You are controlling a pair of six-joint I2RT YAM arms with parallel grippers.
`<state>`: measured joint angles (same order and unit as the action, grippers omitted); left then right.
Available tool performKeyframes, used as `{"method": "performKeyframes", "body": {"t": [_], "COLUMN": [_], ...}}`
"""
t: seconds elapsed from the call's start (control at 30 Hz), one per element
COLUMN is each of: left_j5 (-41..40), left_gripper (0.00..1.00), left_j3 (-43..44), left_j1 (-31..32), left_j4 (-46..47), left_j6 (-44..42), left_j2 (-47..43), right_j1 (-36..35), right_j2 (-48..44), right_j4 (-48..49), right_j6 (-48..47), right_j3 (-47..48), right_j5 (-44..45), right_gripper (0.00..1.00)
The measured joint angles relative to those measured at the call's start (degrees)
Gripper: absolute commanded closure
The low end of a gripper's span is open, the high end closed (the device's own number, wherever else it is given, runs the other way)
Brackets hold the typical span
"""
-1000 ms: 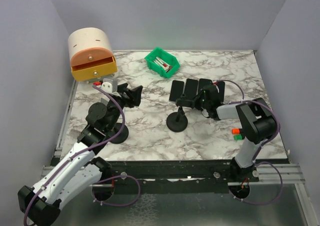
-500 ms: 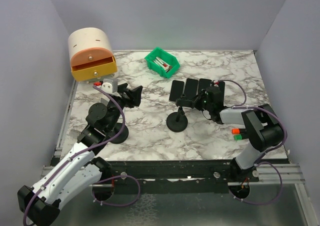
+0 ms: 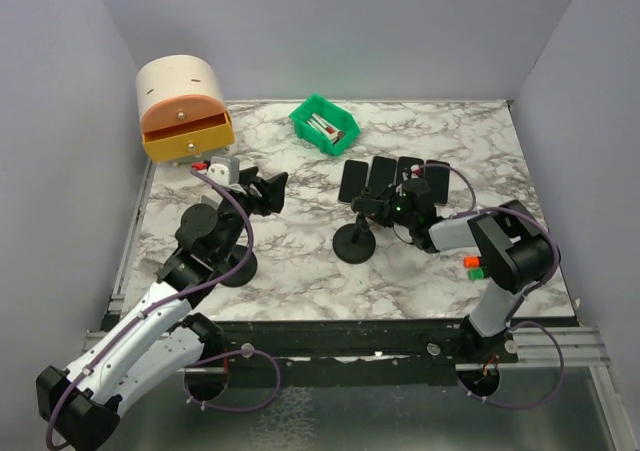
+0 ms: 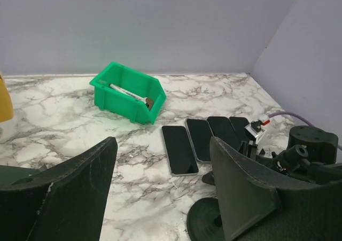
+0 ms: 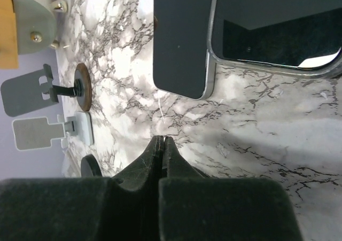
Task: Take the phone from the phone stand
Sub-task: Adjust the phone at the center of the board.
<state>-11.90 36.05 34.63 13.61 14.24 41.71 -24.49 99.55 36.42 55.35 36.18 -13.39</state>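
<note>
A black phone stand (image 3: 353, 243) with a round base (image 4: 205, 223) stands mid-table. Its upper part is crowded by my right gripper (image 3: 369, 206), so I cannot tell what its cradle carries. Several dark phones lie flat side by side just behind it, the leftmost phone (image 3: 352, 181) (image 4: 179, 149) (image 5: 181, 38) closest to the stand. In the right wrist view my right gripper (image 5: 162, 139) is shut on nothing and sits low over the marble, short of that phone's near edge. My left gripper (image 3: 272, 189) (image 4: 160, 198) hangs open and empty to the stand's left.
A green bin (image 3: 324, 124) (image 4: 128, 91) with small items sits at the back. A beige and orange drawer unit (image 3: 183, 106) fills the back left corner. A grey stand (image 5: 26, 94) and a white stand (image 5: 33, 133) show far left in the right wrist view.
My right gripper has shifted left toward the stand, uncovering the rightmost flat phone. The left arm has barely moved.
</note>
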Motion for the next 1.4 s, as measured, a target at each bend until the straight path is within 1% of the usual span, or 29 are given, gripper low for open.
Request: {"method": "performKeyframes", "body": {"t": [0.5,1.1,1.4], "left_j5": [0.00,0.00,0.00], "left_gripper": [0.29,0.29,0.29], "left_j3": [0.00,0.00,0.00], "left_j1": [0.00,0.02,0.37], "left_j4": [-0.02,-0.02,-0.02], "left_j6": [0.00,0.00,-0.02], "left_j2": [0.26,0.26,0.26], "right_j1": [-2.08,-2.21,-2.21], "right_j2": [6.49,10.51,11.96], "right_j4": [2.62,3.61,3.50], "right_j6": [5.16,10.56,11.17], "right_j3": [0.42,4.96,6.97], "right_j5": [0.92,6.14,7.52], "right_gripper": [1.00,1.00,1.00]}}
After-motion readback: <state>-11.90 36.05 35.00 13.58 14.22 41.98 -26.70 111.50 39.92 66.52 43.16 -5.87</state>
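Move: The leftmost of the four phones lies with its middle about 9 cm ahead of my shut right fingers, 2 cm to their left and 4 cm lower. The next phone is some 10 cm ahead and 4 cm to the right. The base of the black stand sits about 7 cm back and 3 cm to the left. From my idle left hand, that leftmost phone is roughly 20 cm ahead, 12 cm right and 30 cm below. I lower my right hand about 3 cm, drifting a little left, to bring the shut fingertips down behind the near end of the leftmost phone. Then I go forward some 4 cm at that low height, turning the hand about 10 degrees clockwise with a slight tip downward, and push the phone's near edge away from the stand. ##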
